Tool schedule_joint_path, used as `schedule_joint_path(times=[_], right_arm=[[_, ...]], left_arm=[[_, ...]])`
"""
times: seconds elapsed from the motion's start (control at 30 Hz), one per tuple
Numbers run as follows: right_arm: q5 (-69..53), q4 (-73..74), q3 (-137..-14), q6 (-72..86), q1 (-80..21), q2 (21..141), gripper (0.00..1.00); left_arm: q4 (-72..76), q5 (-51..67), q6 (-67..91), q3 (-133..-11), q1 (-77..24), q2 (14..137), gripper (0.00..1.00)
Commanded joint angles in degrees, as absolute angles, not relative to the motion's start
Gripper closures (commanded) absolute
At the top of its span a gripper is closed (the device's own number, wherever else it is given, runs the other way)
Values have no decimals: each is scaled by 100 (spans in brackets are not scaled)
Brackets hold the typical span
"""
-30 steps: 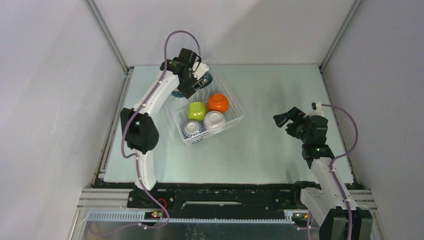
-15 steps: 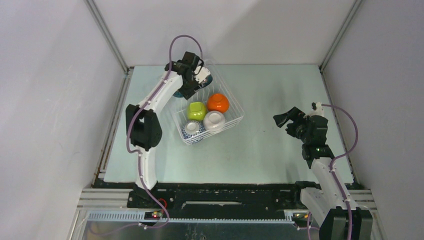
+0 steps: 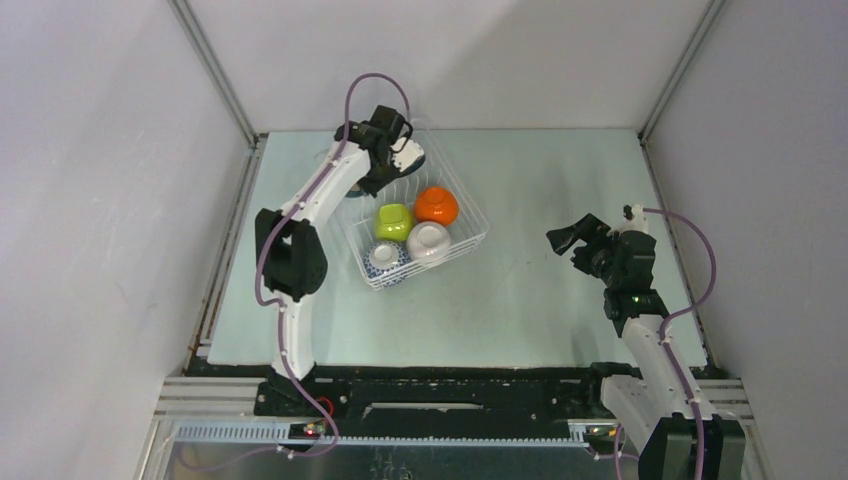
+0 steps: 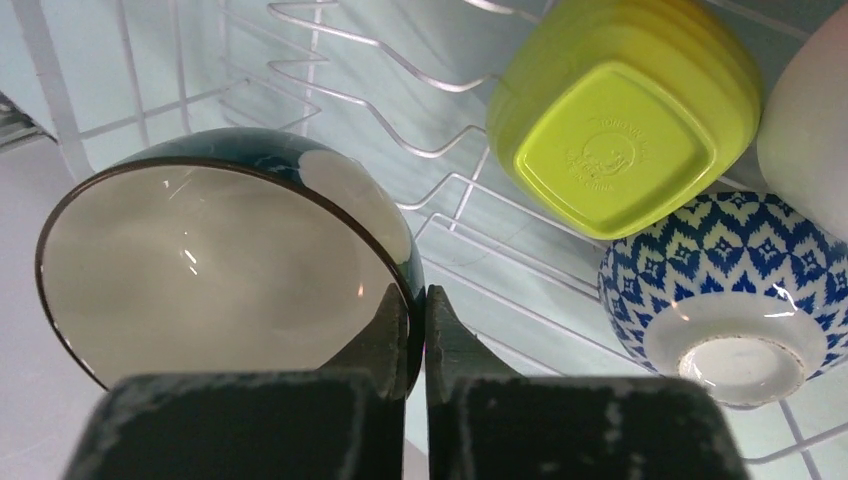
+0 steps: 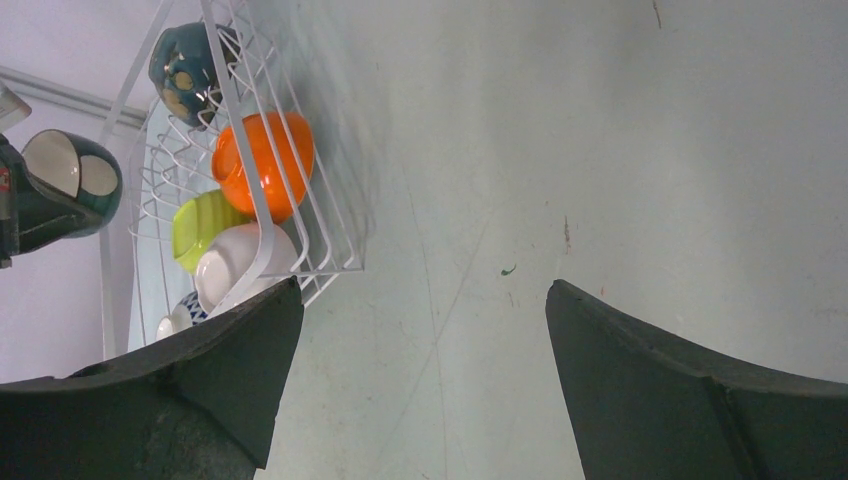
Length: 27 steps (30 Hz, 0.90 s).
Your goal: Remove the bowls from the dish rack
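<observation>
The white wire dish rack (image 3: 478,224) stands at the back of the table, left of centre. My left gripper (image 3: 397,156) is at its far corner, shut on the rim of the teal-and-white bowl (image 4: 220,265); one finger is inside the cream hollow, the other outside (image 4: 418,300). In the rack lie the orange bowl (image 3: 436,205), lime green bowl (image 3: 393,221), white bowl (image 3: 428,241) and blue-and-white patterned bowl (image 3: 385,260). A dark blue-green bowl (image 5: 185,70) sits at the rack's far end. My right gripper (image 3: 570,238) hangs open over bare table to the right, holding nothing.
White walls with metal corner posts close in the table on three sides. The rack's far corner lies close to the back wall. Pale green table surface (image 3: 560,170) stretches between the rack and my right arm.
The left gripper's jaws have gone from open to shut on the teal-and-white bowl's rim, and the wrist has shifted slightly. The right arm has not moved.
</observation>
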<state>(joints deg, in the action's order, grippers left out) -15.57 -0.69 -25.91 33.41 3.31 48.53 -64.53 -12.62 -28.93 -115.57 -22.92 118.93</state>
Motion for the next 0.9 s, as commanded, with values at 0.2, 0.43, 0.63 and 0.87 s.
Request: schedule_joint_path(times=[0.2, 0.43, 0.63, 0.87], right_arm=[[-1529, -215, -2606, 3370, 352, 4806, 0], [-1469, -158, -2604, 3349, 352, 4722, 0], [-1467, -149, -2602, 3350, 352, 4707, 0], [-1527, -191, -2576, 3389, 343, 4690, 0]], left_arm=[[-6598, -1955, -2917, -12120, -2549, 11139, 100], [-6665, -2159, -2442, -12084, -2602, 10828, 100], [-6564, -3060, -870, -12024, -2610, 10583, 100], [-6138, -3576, -130, -10747, -2610, 9747, 100]])
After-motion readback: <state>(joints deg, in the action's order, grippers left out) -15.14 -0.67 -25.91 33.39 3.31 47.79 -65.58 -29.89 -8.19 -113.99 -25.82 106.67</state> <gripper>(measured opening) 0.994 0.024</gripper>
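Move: The left hand already pinches the teal-and-white bowl by its rim, the bowl's middle about 5 cm ahead and 4 cm left. Bare table beside the rack lies some 20 cm left, level with the hand and 14 cm below. The lime bowl sits 9 cm right and 4 cm back, the patterned teal bowl 15 cm ahead and 11 cm right, both roughly 9 cm lower. From the right hand, that bare table is about 75 cm left, 13 cm ahead and 14 cm below. The shut left fingers keep their pinch on the teal-and-white bowl's rim and raise it about 9 cm, away from the lime bowl and the rack floor, while the hand eases back some 3 cm. As the climb quickens towards its end, the hand also slips a couple of centimetres left, and the wrist turns some 20 degrees counter-clockwise while the fingertips swing up towards forward by nearly as much. ##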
